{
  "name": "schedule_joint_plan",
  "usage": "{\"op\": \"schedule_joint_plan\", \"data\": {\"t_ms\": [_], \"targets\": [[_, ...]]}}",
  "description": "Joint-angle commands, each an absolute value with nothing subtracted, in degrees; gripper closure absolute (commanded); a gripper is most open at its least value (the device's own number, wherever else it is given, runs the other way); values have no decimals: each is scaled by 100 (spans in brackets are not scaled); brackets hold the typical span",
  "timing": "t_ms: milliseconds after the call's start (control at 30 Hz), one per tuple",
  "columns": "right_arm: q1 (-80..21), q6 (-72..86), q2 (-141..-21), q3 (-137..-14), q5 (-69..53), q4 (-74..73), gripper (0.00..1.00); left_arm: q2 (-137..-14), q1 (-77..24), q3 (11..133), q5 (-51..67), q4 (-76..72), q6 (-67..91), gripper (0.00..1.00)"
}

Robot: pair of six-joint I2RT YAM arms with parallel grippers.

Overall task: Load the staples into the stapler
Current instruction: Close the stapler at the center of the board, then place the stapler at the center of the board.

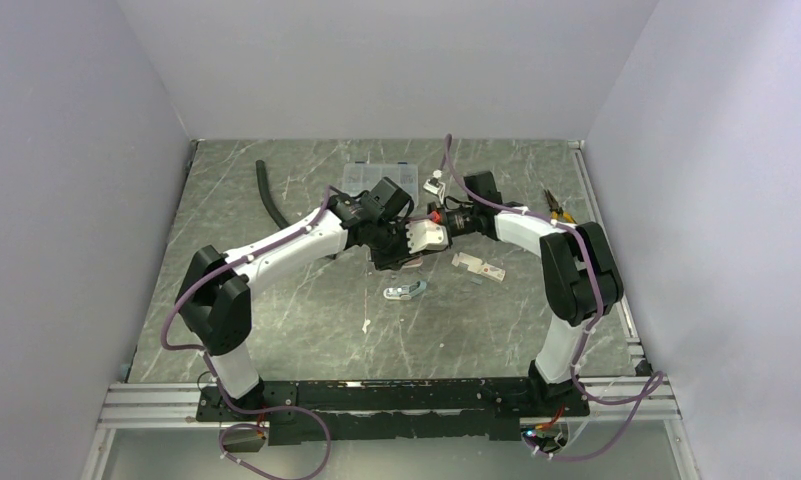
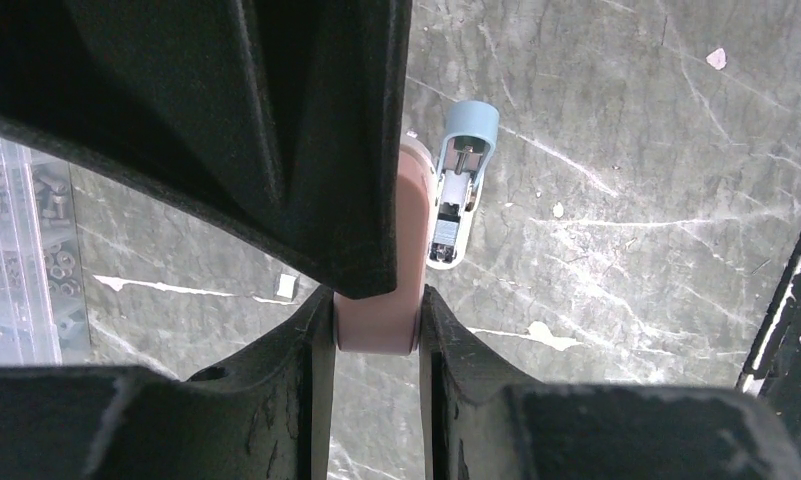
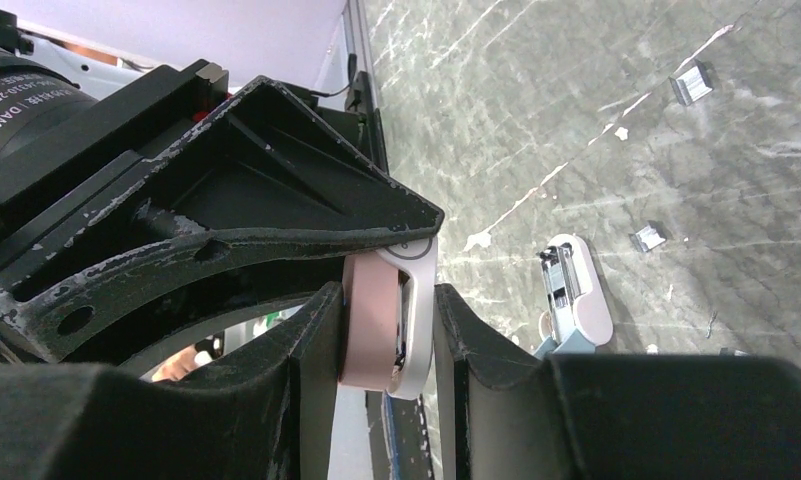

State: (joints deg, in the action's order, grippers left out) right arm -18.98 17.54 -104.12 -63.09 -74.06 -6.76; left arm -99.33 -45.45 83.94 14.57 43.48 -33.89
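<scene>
A pink mini stapler hangs above the table, caught between both grippers in the middle. My left gripper is shut on its pink end. My right gripper presses on it from both sides, one finger on the pink body, the other on its white arm. In the top view the two grippers meet nose to nose. Below them a blue mini stapler lies open on the table. Two short silvery staples strips lie loose on the table.
A small white carton with a red mark lies right of the grippers. At the back stand a clear parts box, a black hose and pliers. Grey walls close in on three sides.
</scene>
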Motion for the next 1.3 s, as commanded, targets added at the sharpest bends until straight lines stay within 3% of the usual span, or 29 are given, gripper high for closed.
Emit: {"op": "schedule_joint_plan", "data": {"t_ms": [0, 33, 200, 367, 733, 1133, 1267], "targets": [[-2001, 1662, -10399, -6518, -8067, -951, 98, -9857, -4384, 8416, 1052, 3553, -3324, 97], [-1996, 1477, -10413, -6586, -8025, -1142, 95, -9846, -4381, 8393, 1075, 3569, -3349, 97], [-1902, 734, -10321, -6845, -7723, -1984, 50, -9720, -4251, 8207, 1322, 3749, -3583, 97], [-1737, 722, -10168, -6758, -7707, -1949, 27, -9564, -4112, 7909, 1459, 3879, -3755, 97], [-1144, -956, -9934, -6925, -6954, -3411, 22, -9152, -3361, 6767, 1666, 4646, -4730, 97], [-1486, -1353, -8930, -5890, -5672, -2742, 22, -9101, -3168, 5420, 1411, 4087, -5111, 97], [-1503, -1419, -8863, -5808, -5521, -2780, 22, -9088, -3164, 5193, 1284, 3806, -5133, 81]]}}
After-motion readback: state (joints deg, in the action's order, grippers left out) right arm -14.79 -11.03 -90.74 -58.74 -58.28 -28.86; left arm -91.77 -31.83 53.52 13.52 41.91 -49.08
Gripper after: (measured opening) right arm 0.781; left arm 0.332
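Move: The left hand holds the pink stapler and carries it to bare table about 14 cm to its left, 5 cm back and 13 cm below. The blue stapler lies on the table about 3 cm back of the left hand, level sideways and 12 cm down. The right hand still pinches the pink stapler at its own fingertips; from it, the staple box lies about 14 cm to the right, 2 cm ahead and 14 cm down. The right fingers open and let go of the pink stapler, then back off about 6 cm to the right, the hand tipping its fingertips a little downward. Keeping its pinch, the left hand swings the stapler roughly 16 cm left and 11 cm down, ending some 5 cm back, while its fingers turn about 15 degrees steeper towards the table. ##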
